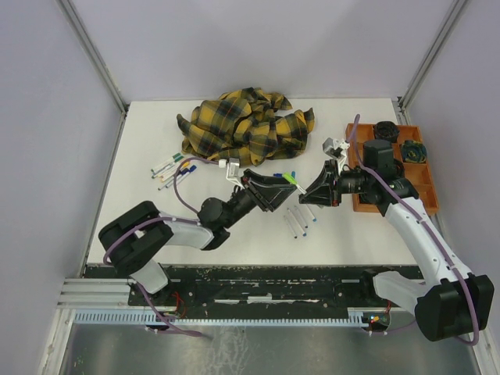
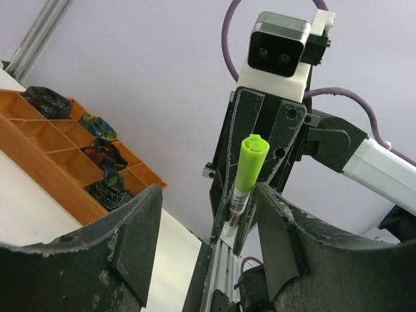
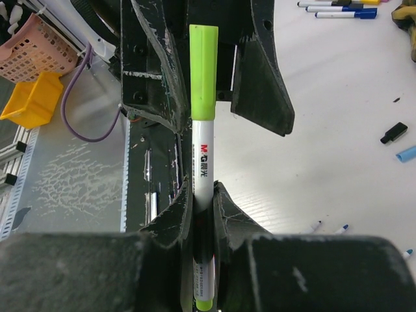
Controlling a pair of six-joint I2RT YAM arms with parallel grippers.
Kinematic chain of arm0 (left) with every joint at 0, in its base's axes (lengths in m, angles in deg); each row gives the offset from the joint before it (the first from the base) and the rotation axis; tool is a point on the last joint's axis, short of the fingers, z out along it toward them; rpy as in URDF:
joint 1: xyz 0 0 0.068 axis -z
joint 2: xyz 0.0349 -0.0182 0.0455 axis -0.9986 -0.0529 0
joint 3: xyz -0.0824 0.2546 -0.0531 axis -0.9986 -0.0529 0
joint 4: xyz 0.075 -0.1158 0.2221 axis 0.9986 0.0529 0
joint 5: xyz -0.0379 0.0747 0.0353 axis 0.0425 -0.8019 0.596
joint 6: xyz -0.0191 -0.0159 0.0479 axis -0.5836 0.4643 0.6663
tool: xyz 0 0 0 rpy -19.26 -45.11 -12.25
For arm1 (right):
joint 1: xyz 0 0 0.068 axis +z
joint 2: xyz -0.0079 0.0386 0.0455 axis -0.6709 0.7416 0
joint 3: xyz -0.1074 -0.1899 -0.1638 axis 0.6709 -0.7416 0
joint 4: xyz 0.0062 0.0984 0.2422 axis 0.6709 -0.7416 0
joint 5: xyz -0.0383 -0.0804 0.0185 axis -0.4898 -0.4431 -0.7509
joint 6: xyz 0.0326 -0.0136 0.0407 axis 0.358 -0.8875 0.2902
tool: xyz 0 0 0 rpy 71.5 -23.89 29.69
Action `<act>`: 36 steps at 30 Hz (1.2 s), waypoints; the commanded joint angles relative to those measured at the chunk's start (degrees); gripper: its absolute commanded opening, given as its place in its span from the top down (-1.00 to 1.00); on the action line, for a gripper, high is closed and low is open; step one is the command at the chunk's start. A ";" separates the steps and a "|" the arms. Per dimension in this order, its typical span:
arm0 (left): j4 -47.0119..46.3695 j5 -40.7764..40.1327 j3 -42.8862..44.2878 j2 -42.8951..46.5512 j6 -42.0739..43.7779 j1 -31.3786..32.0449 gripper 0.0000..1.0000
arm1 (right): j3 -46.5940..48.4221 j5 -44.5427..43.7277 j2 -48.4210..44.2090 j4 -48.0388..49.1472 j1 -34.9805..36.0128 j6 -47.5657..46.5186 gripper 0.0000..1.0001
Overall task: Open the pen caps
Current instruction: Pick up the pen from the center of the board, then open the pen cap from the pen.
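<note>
A white pen (image 3: 203, 169) with a lime-green pen cap (image 3: 203, 71) is held off the table, and my right gripper (image 3: 203, 195) is shut on its barrel. In the top view the same pen (image 1: 291, 178) spans the gap between my right gripper (image 1: 315, 192) and my left gripper (image 1: 273, 190). My left gripper (image 2: 208, 195) is open, with its fingers (image 2: 130, 234) on either side of the green cap (image 2: 252, 162). The cap sits close to the right-hand finger, with a wide gap on the other side. Loose pen caps (image 3: 393, 133) lie on the table.
A yellow-and-black plaid cloth (image 1: 246, 125) lies at the back. Capped pens (image 1: 170, 168) lie to its left, and uncapped pens (image 1: 299, 221) near the front middle. An orange compartment tray (image 1: 429, 183) stands at the right. A pink basket (image 3: 36, 45) and a yellow bin (image 3: 29, 97) sit beyond the table's edge.
</note>
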 commanded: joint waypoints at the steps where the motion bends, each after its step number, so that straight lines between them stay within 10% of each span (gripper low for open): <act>1: -9.23 0.23 3.10 -1.31 -2.41 0.12 -0.27 | 0.15 -0.02 0.09 0.98 0.27 -0.53 1.00; 18: -9.20 -0.66 2.96 0.58 -3.83 -0.71 0.06 | 0.59 -1.27 1.31 -2.62 0.72 -4.28 1.00; 26: -9.22 0.65 1.65 1.81 -3.60 -1.35 0.47 | 0.54 -2.66 2.39 -4.72 1.17 -6.77 1.00; 29: -9.25 1.30 1.57 1.68 -3.47 -1.78 0.91 | 0.54 -2.73 2.88 -4.99 1.33 -7.03 1.00; 36: -11.10 -0.20 -0.02 2.72 -4.95 -6.57 0.94 | -0.05 -1.89 4.59 -5.04 1.36 -8.62 1.00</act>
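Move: The green cap, on the pen that the right hand already holds, sits some 4 cm above the left hand's half-open fingers, about 1 cm ahead and 1 cm to their right. From the right hand that cap is about 5 cm left, 5 cm up and 2 cm ahead. Uncapped pens lie on the board roughly 14 cm straight below the right hand; the black cap is about 18 cm ahead and 17 cm left of it, on the same board. The capped pen is lowered about 3 cm by the right hand, which keeps its grip and dips its left side slightly, bringing the green cap down between the left fingers. These rise about 1.5 cm and edge forward while closing, pinch the cap from both sides, then sink nearly 1 cm and ease left, still holding. ##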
